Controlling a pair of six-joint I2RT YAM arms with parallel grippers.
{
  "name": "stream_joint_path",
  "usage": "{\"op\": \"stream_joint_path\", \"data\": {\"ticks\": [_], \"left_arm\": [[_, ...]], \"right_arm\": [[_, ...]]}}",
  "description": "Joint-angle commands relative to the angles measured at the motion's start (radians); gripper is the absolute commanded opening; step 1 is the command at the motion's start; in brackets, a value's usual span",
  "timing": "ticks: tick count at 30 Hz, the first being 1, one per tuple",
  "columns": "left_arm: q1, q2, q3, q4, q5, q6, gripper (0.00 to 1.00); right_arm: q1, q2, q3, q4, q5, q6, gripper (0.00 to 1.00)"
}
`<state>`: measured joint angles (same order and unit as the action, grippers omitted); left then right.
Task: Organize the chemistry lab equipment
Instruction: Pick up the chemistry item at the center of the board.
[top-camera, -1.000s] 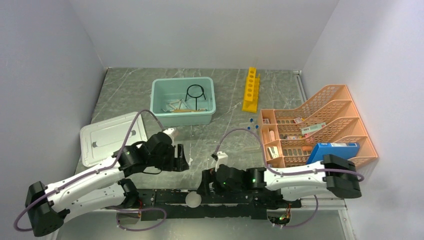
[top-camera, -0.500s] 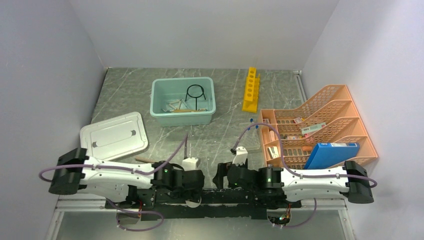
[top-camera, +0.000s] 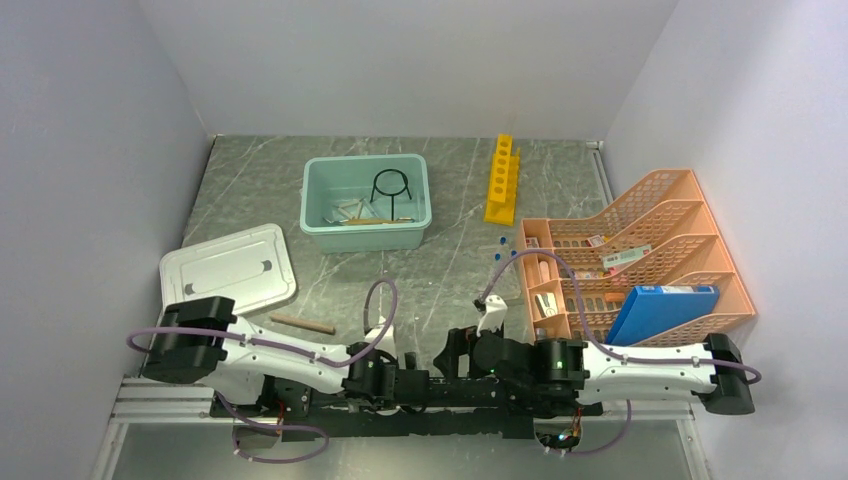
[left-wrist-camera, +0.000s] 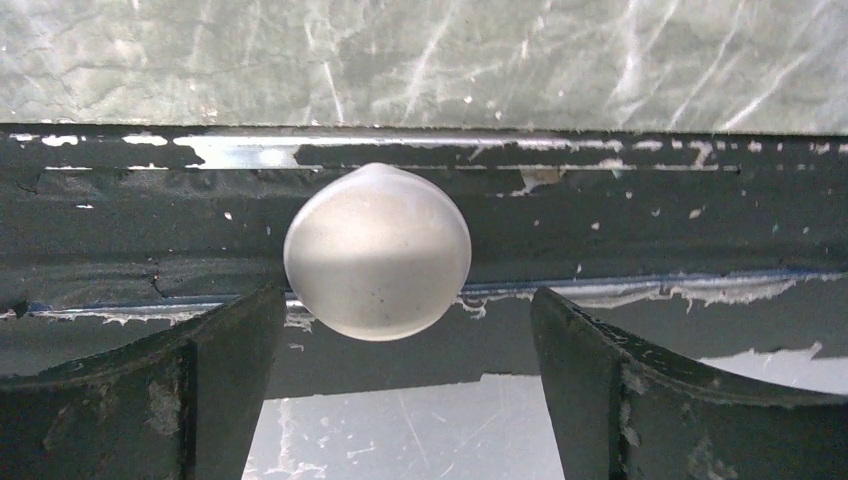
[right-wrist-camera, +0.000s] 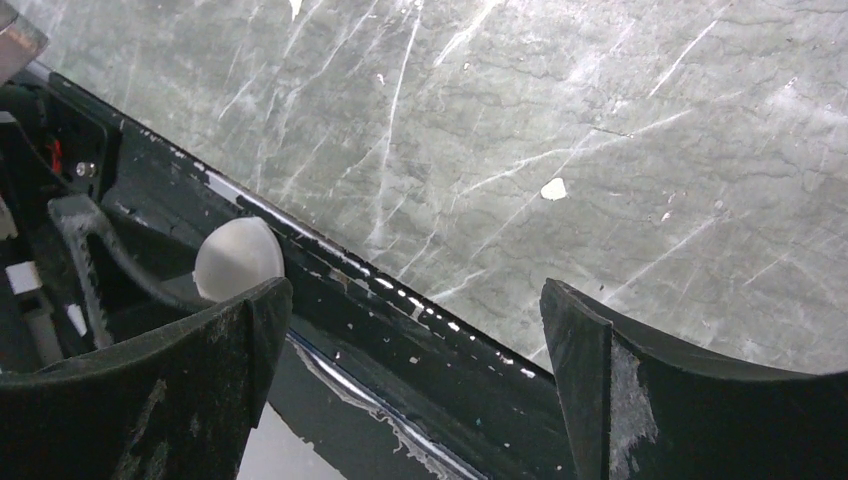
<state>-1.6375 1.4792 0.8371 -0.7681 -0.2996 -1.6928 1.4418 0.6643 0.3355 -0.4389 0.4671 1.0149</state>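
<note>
A yellow test-tube rack stands at the back, right of centre. The black wire ring stand sits inside the pale teal tub with silver wire clips. Small blue-capped tubes lie by the orange organiser. A wooden stick lies on the table near the left arm. My left gripper is folded low over the near rail, open and holding nothing. My right gripper is beside it, open too, with nothing between its fingers.
A grey-white lid lies at the left. The orange mesh organiser with a blue box fills the right side. A white dome sits on the black base rail under the left gripper.
The left arm has drawn back and folded down onto the near rail. The left arm has left the spot by the lid, and the wooden stick now shows there. Both pairs of jaws have widened.
</note>
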Motion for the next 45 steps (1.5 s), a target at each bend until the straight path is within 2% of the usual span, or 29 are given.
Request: {"op": "stream_joint_path", "data": {"ticks": [1, 7, 18, 22, 37, 45], "left_arm": [[-0.010, 0.022, 0.037, -0.057, -0.080, -0.118, 0.97], [-0.009, 0.063, 0.059, -0.096, -0.089, -0.110, 0.97], [0.016, 0.100, 0.010, -0.026, -0.031, -0.018, 0.95], [0.027, 0.118, -0.001, 0.010, -0.012, 0.023, 0.93], [0.043, 0.261, 0.037, -0.019, 0.028, 0.155, 0.85], [0.042, 0.278, 0.008, 0.010, 0.045, 0.159, 0.74]], "right_arm": [[0.002, -0.067, -0.032, -0.010, -0.010, -0.012, 1.00], [0.002, -0.079, -0.038, 0.001, -0.017, -0.023, 1.00], [0.002, -0.067, -0.036, 0.001, 0.000, -0.014, 1.00], [0.002, -0.055, -0.031, -0.008, 0.005, -0.005, 1.00], [0.002, -0.050, -0.050, 0.007, -0.003, 0.037, 1.00], [0.002, -0.069, -0.040, -0.018, 0.008, 0.036, 1.00]]}}
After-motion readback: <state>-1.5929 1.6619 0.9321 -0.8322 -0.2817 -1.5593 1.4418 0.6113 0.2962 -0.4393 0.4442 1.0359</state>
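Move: A round white dish lies on the black rail at the table's near edge, almost under the left hand: about 1 cm ahead, 1 cm to its left and 3 cm below. From that same hand, a white scrap lies some 16 cm ahead and 2 cm left, and a wooden stick about 15 cm ahead and 17 cm left, both on the table about 4 cm lower. The right hand has the dish roughly 7 cm back, 12 cm left and 6 cm below. The left hand sinks about 2.5 cm over the white dish, easing some 1 cm forward early on so that its wide-open fingers straddle the dish, while the wrist rolls about 10 degrees and brings the slanting fingers close to plumb. From midway the fingers draw in slowly by about a fifth of their opening, until the tips are right at the dish's left and right sides; whether they already touch can't be told. ##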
